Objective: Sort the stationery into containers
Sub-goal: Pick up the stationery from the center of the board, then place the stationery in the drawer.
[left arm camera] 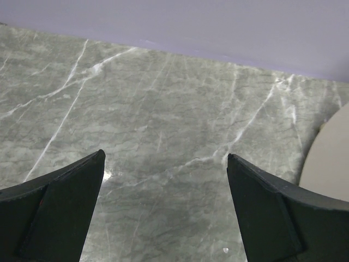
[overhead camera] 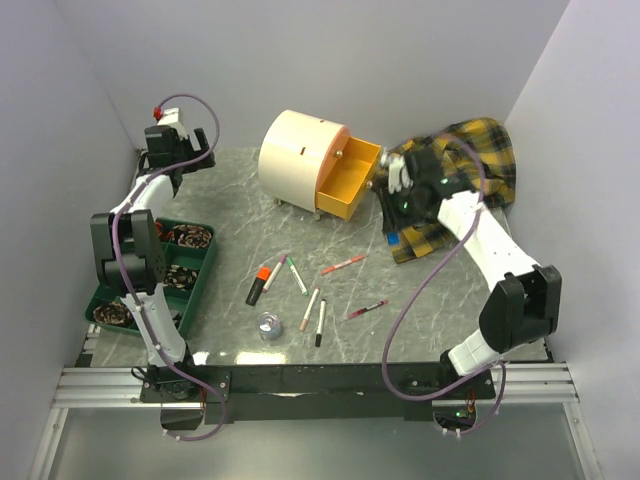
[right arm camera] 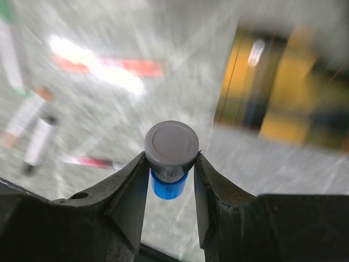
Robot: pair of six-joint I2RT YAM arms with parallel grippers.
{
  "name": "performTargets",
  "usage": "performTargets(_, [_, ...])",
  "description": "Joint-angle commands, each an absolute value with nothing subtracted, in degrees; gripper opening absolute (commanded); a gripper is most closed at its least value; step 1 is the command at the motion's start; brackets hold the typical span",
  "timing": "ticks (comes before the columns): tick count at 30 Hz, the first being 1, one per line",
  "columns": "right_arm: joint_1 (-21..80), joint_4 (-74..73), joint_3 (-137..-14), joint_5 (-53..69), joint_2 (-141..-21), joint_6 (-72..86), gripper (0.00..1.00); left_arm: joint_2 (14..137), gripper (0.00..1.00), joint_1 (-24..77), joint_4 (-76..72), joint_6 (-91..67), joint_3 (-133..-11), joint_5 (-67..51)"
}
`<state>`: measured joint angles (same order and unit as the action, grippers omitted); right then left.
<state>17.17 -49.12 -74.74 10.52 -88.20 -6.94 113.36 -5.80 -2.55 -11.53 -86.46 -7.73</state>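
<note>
My right gripper point(right arm camera: 171, 159) is shut on a short blue stick with a grey cap point(right arm camera: 171, 146), held off the table. From above, the blue stick point(overhead camera: 392, 238) hangs just right of the open orange drawer point(overhead camera: 350, 180) of the cream cabinet point(overhead camera: 298, 158). Stationery lies on the marble: an orange-capped black marker point(overhead camera: 259, 284), several thin pens point(overhead camera: 297, 276), a pink pen point(overhead camera: 342, 264) and a clear tape roll point(overhead camera: 270, 325). My left gripper point(left arm camera: 165, 157) stands open above bare marble at the far left point(overhead camera: 162, 150), holding nothing.
A yellow plaid cloth point(overhead camera: 462, 170) lies bunched at the back right, under my right arm. A green tray point(overhead camera: 205, 268) holding brown lumps sits at the left beside the left arm. The cabinet's edge point(left arm camera: 327, 158) shows at the right of the left wrist view.
</note>
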Motion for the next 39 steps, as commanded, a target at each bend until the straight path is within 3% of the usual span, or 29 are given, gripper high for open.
performTargets(1, [13.98,-49.92,-88.57,21.75,-88.67,-6.26,0.09,108.81,0.99,-5.1,-4.31,-11.95,-87.02,-12.03])
performTargets(11, [9.14,-42.72,-107.21,35.4,-103.43,7.29,0.11,107.32,0.99,-2.72,-3.87,-11.87,-85.69,-12.57])
performTargets(22, [9.84,-38.59,-119.53,37.44,-115.22,12.3,0.13,107.23,0.99,-2.11,-2.64,-11.78,-85.87,-13.53])
performTargets(25, [10.28,-37.97,-120.49,37.88,-116.89,13.35,0.17,107.4,0.99,-2.02,-2.55,-11.6,-85.96,-13.53])
performTargets(27, [10.72,-37.97,-121.46,37.71,-117.77,13.88,0.27,107.49,0.99,-2.02,-2.37,-11.69,-85.96,-13.45])
performTargets(39, [11.51,-37.0,-120.59,37.53,-118.04,15.03,0.4,108.37,0.99,-1.41,-1.93,-11.07,-87.1,-13.27])
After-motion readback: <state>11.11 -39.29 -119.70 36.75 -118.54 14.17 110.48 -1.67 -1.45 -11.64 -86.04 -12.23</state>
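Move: The right gripper already holds the small blue-and-grey cylinder, well clear of the table. The open yellow drawer it is bound for lies about 21 cm ahead, 10 cm to the left and some 5 cm lower; the round cabinet's body is some 10 cm farther left of the drawer and 4 cm beyond it. The red marker lies about 11 cm left, 1 cm ahead and 13 cm below, the checked cloth 27 cm ahead, 13 cm right. From the left gripper the drawer is roughly 39 cm right, 5 cm back. Carry the blue-and-grey cylinder with the right gripper up and forward, then on forward and left towards the open yellow drawer, about 18 cm forward in all, easing to a stop high over it. Meanwhile roll the wrist some 35 degrees so the fingers swing to point left, grip kept. Shift the open left gripper about 5 cm right, towards the cabinet. ##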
